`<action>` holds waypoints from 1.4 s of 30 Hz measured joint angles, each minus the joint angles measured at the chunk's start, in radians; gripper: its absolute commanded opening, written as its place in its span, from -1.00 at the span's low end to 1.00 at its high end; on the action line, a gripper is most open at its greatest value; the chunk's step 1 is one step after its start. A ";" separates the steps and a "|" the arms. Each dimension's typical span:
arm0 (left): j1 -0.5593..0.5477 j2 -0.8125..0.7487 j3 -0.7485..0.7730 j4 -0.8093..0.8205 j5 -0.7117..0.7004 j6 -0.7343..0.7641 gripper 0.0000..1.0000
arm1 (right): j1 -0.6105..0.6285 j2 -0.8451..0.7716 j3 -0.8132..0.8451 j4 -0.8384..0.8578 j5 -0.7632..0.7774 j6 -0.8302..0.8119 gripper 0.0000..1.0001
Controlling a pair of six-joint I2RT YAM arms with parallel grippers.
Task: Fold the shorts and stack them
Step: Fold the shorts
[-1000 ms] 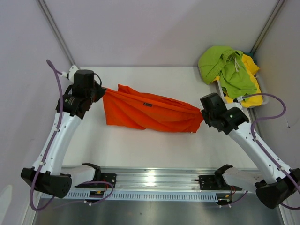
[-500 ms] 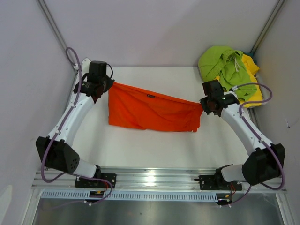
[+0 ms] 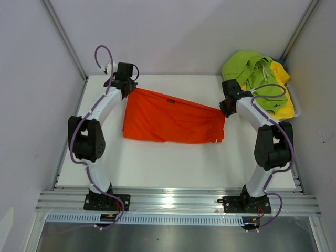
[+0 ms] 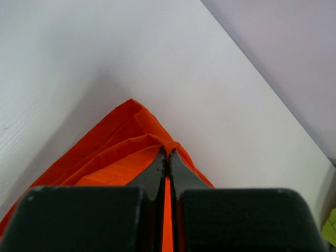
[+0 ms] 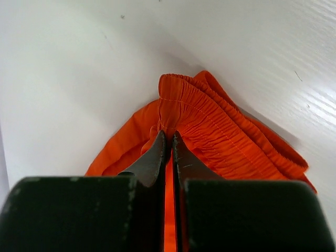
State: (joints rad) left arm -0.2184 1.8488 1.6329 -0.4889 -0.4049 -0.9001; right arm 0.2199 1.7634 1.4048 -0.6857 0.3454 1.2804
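Note:
The orange shorts are stretched out across the far half of the table. My left gripper is shut on their far left corner, seen pinched between the jaws in the left wrist view. My right gripper is shut on the gathered waistband at their right end, seen in the right wrist view. The lime green shorts lie crumpled on the yellow shorts at the back right.
The pile sits in a white tray by the right wall. Walls close the table at the back, left and right. A metal rail runs along the near edge.
Both arms have stretched toward the back of the table, carrying the orange shorts away from the near edge and drawing them flatter. Both grips have held.

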 measured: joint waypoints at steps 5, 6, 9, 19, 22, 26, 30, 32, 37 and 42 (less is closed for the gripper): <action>0.005 0.134 0.066 0.019 0.001 -0.016 -1.00 | -0.018 0.095 0.028 0.035 -0.013 -0.003 -1.00; 0.006 0.152 0.071 0.024 0.001 -0.019 -0.99 | -0.022 0.116 0.043 0.037 -0.015 -0.003 -0.98; 0.012 0.184 0.072 0.040 0.002 -0.032 -0.47 | -0.031 0.166 0.084 0.045 -0.019 -0.010 -0.72; 0.068 0.203 0.220 0.007 -0.025 -0.005 0.94 | -0.070 0.141 0.099 0.111 -0.018 -0.215 0.85; 0.068 0.177 0.246 -0.006 -0.034 0.023 0.93 | -0.087 0.066 0.066 0.159 -0.070 -0.321 0.85; 0.058 0.089 0.179 -0.024 -0.006 0.109 0.94 | -0.141 -0.086 -0.079 0.277 -0.227 -0.450 0.85; 0.020 -0.037 0.040 -0.015 0.041 0.194 0.94 | -0.208 -0.210 -0.286 0.382 -0.382 -0.534 0.85; -0.021 -0.109 -0.053 0.009 0.074 0.226 0.94 | -0.226 -0.249 -0.386 0.417 -0.442 -0.562 0.85; -0.163 -0.218 -0.227 0.055 0.129 0.266 0.94 | -0.242 -0.363 -0.608 0.470 -0.554 -0.576 0.98; -0.303 -0.217 -0.274 0.092 0.146 0.282 0.93 | -0.241 -0.536 -0.798 0.544 -0.620 -0.509 0.99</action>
State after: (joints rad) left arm -0.5209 1.6321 1.3594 -0.3965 -0.2592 -0.6178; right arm -0.0212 1.2270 0.6067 -0.1417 -0.2741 0.7719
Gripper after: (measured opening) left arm 0.970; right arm 0.993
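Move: Both hands still pinch the far corners of the half-folded orange shorts. The left hand's lay-down spot is about 4 cm ahead and 7 below; the black label is roughly 17 cm right of the hand and 3 back, the shorts' middle some 19 right and 9 back. The right hand's spot is about 4 cm ahead, 1 right and 4 below, the shorts' middle 20 left and 3 back, the clothes box roughly 20 right and 12 ahead. Both hands open wide and let go of the far corners after carrying them about 3 cm forward and down, the left sinking nearly 6. Both rise and then draw back some 16 cm: the left also swings right over the shorts, turning clockwise; the right sinks again beside their right edge, turning counter-clockwise. ##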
